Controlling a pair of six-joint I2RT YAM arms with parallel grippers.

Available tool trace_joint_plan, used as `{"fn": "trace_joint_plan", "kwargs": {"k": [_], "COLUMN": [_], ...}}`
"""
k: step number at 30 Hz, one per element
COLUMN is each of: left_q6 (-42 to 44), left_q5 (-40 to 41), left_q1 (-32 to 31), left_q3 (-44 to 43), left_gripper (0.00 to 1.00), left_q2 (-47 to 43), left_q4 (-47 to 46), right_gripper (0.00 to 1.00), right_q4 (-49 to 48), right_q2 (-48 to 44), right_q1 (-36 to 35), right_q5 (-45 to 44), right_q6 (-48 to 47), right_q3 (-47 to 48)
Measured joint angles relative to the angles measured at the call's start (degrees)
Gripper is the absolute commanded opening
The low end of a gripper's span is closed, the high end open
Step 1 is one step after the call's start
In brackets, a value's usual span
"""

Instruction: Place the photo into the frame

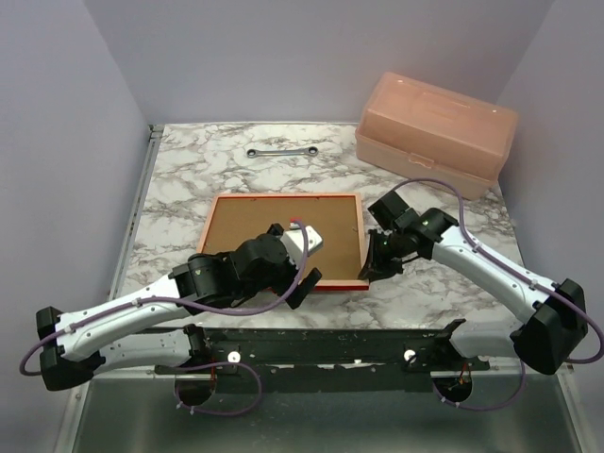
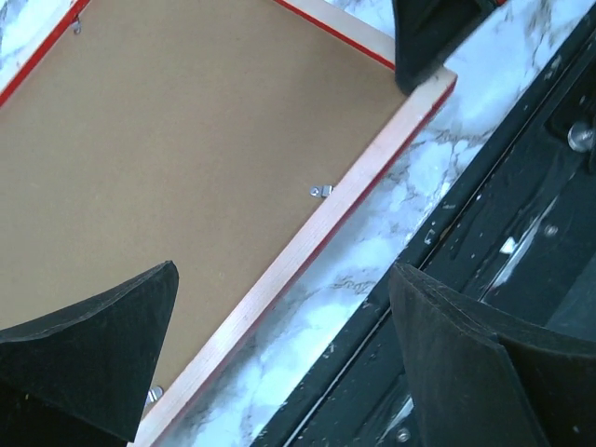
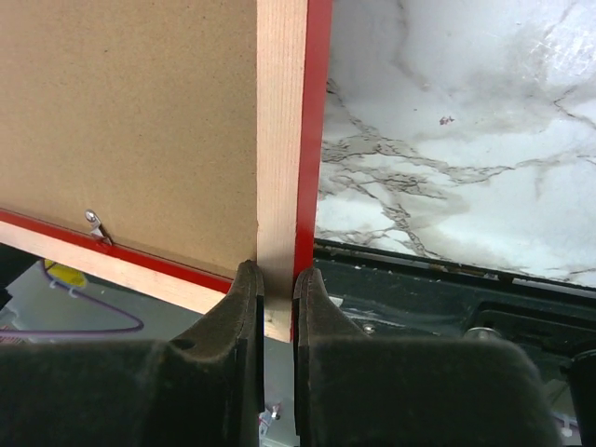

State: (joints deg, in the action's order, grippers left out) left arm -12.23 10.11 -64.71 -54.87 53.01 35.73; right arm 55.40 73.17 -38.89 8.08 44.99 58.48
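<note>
The frame [image 1: 283, 197] is held face down, its near right corner lifted off the marble table, its pale wood back up and its red edge showing. A brown backing board [image 1: 255, 222] fills it. My right gripper [image 1: 369, 269] is shut on the frame's right rail [image 3: 282, 140] close to the near right corner, one finger on each side of the rail, as the right wrist view shows [image 3: 277, 272]. My left gripper [image 1: 300, 260] hangs open over the frame's near rail [image 2: 307, 242], holding nothing, and its wrist view shows the wide gap [image 2: 284, 270]. The photo is not in view.
A pink plastic box [image 1: 436, 132] stands at the back right. A metal wrench [image 1: 281, 151] lies behind the frame. Small metal tabs [image 2: 320, 191] hold the board [image 3: 121, 102]. The black mounting rail [image 1: 330, 344] runs along the table's near edge.
</note>
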Motion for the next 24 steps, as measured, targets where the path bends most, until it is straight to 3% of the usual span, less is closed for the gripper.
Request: {"fn": "trace_joint_plan", "kwargs": {"k": [13,24], "left_q6": [7.3,7.8], "left_q5": [12.5,25.2], "left_q1": [-13.0,-16.3], "left_q3": [-2.0,-2.4], "left_gripper": [0.89,0.57], "left_q2": [9.9,18.7], "left_q4": [6.1,9.1], "right_gripper": [0.01,0.01], "right_q4": [3.1,4.3], "right_q2": [-0.1,-0.7], "right_q1": [0.0,0.0], "right_q5": [1.9,2.5], "right_q6": [0.2,0.5], "right_q3": [7.4,9.6]}}
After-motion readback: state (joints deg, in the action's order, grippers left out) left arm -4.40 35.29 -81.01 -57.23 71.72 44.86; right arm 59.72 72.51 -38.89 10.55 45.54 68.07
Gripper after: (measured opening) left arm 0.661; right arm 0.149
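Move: The frame's near rail, where the left fingers will straddle it, lies almost straight below the left hand, about 10 cm down and 1 cm to its right. The near right corner, by the right grip, is some 16 cm to the left hand's right, level fore and aft, 10 cm lower; the backing board's middle is roughly 13 cm ahead, 4 cm left and 13 cm down. From the right hand that rail part lies 15 cm left and 2 cm back, about level. The frame, still pinched at its right rail beside the near corner, is lifted about 5 cm farther by the right hand, with a slight leftward drift. The left hand drops some 7 cm onto the near rail, easing back and then forward again, rolling its left side up about 35 degrees as the fingers steepen and close to about two thirds open, one inside over the board, one outside. ##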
